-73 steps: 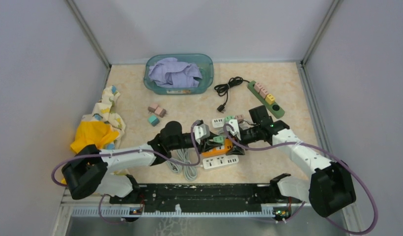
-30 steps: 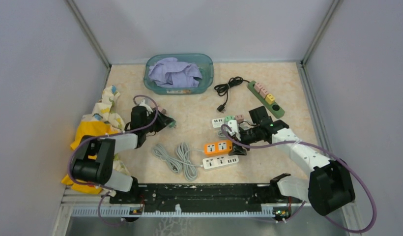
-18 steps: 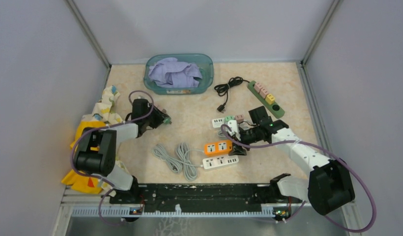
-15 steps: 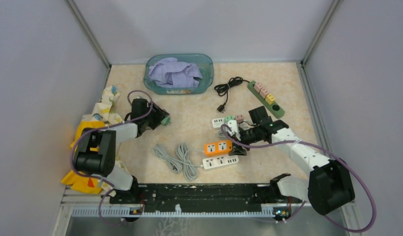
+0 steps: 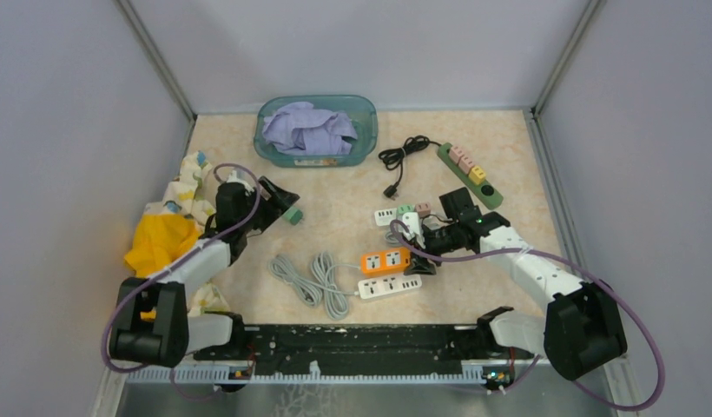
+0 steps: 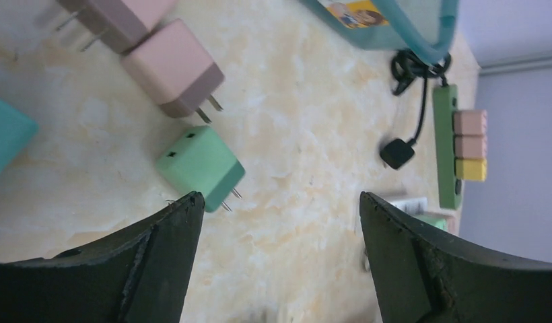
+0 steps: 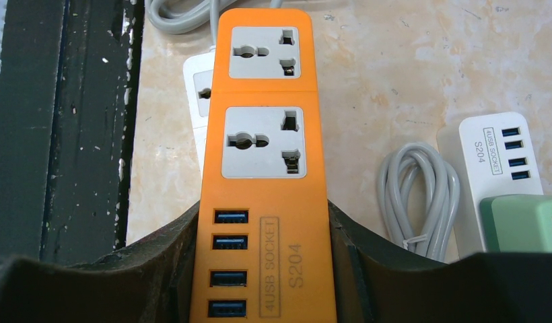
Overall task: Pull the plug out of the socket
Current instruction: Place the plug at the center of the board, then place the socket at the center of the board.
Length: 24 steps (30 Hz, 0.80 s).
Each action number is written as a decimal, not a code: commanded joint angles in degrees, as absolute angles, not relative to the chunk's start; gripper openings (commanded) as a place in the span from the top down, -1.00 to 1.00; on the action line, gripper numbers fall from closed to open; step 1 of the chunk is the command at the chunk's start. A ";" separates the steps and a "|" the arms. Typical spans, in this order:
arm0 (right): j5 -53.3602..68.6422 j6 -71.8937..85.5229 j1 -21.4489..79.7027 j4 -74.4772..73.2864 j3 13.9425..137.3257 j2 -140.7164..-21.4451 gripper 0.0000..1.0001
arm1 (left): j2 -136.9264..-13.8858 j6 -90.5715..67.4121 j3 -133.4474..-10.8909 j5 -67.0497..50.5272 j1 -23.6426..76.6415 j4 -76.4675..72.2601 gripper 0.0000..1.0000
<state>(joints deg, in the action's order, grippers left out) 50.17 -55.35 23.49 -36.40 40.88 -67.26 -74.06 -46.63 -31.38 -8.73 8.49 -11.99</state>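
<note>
The orange socket strip [image 5: 385,259] [image 7: 263,168] is held up above the table, mid-table, with both of its sockets bare. My right gripper [image 5: 419,250] [image 7: 263,208] is shut on its USB end. A green plug [image 5: 291,215] [image 6: 200,167] lies loose on the table at the left, prongs pointing toward the table's middle. My left gripper [image 5: 279,202] [image 6: 279,202] hangs just behind it with its jaws wide open and nothing between them; its left fingertip is close beside the plug.
Two pink plugs [image 6: 172,67] and a teal one [image 6: 4,134] lie by the green plug. A white strip [image 5: 389,285], grey cables [image 5: 313,278], a white USB strip [image 5: 385,215], a green strip [image 5: 470,174], a black cord [image 5: 400,156], a teal basket [image 5: 370,130] and cloths [image 5: 166,234] lie around.
My left gripper carried the green plug to the left, opened and let it go onto the table, then drew back a little. The right gripper has kept its hold on the orange strip.
</note>
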 commanded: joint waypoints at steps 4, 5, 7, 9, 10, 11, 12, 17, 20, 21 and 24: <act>52.27 -55.10 23.64 -35.62 41.65 -67.45 1.00 | -63.50 -42.46 -21.38 -25.68 8.17 -30.78 -0.87; 52.37 -54.93 23.64 -35.48 41.66 -67.46 1.00 | -62.90 -42.95 -20.48 -27.53 8.17 -32.95 -0.87; 52.32 -54.57 23.64 -35.27 41.66 -67.41 1.00 | -62.00 -43.99 -19.17 -31.18 8.22 -35.84 -0.87; 52.06 -53.99 23.64 -34.81 41.74 -67.38 1.00 | -61.84 -45.07 -18.30 -35.82 8.17 -39.05 -0.87; 51.85 -53.46 23.60 -34.38 41.81 -67.29 1.00 | -61.73 -45.84 -18.02 -37.71 8.17 -40.25 -0.87; 51.65 -52.85 23.56 -33.84 41.83 -67.20 1.00 | -61.70 -46.76 -17.82 -39.89 8.17 -41.84 -0.86; 51.48 -51.87 23.56 -33.00 41.75 -67.03 1.00 | -61.58 -47.63 -17.69 -42.03 8.18 -42.77 -0.86; 48.85 -45.99 23.62 -25.30 44.28 -67.86 1.00 | -58.00 -50.87 -18.24 -46.39 8.18 -41.73 -0.83; 45.52 -47.45 23.73 -24.30 50.07 -73.35 1.00 | -53.40 -48.44 -20.47 -46.29 8.17 -34.90 -0.84; 44.92 -48.02 23.73 -24.80 52.84 -75.73 1.00 | -51.92 -46.50 -21.77 -45.96 8.17 -31.02 -0.84; 43.04 -47.53 23.82 -23.23 59.60 -84.12 1.00 | -47.59 -38.99 -26.61 -44.79 8.17 -17.50 -0.86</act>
<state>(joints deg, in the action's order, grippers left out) 46.65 -48.51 23.79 -30.87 49.63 -76.36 -52.49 -47.35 -20.10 -43.81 8.47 -31.66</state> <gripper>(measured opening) 0.520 0.924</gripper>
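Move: The green plug just set down lies about 2 cm ahead of the left hand and 6 cm below, neither left nor right. A pink plug stands some 4 cm beyond that plug and 2 cm left of it, a teal plug about 5 cm to its left and 1 cm farther out. From the right hand, which holds the orange strip, the far white socket is roughly 12 cm ahead and 2 cm left, the near white strip 6 cm back and 6 cm left, both some 7 cm down. Up, back and to its right, the empty left hand draws away from the green plug by about 17 cm in all, fingers staying wide open, swinging some 35 degrees clockwise and tilting up until they point towards the strips. Late on, the right hand, keeping its grip on the orange strip, sets off forward about 5 cm and slightly left, towards the far white socket. ##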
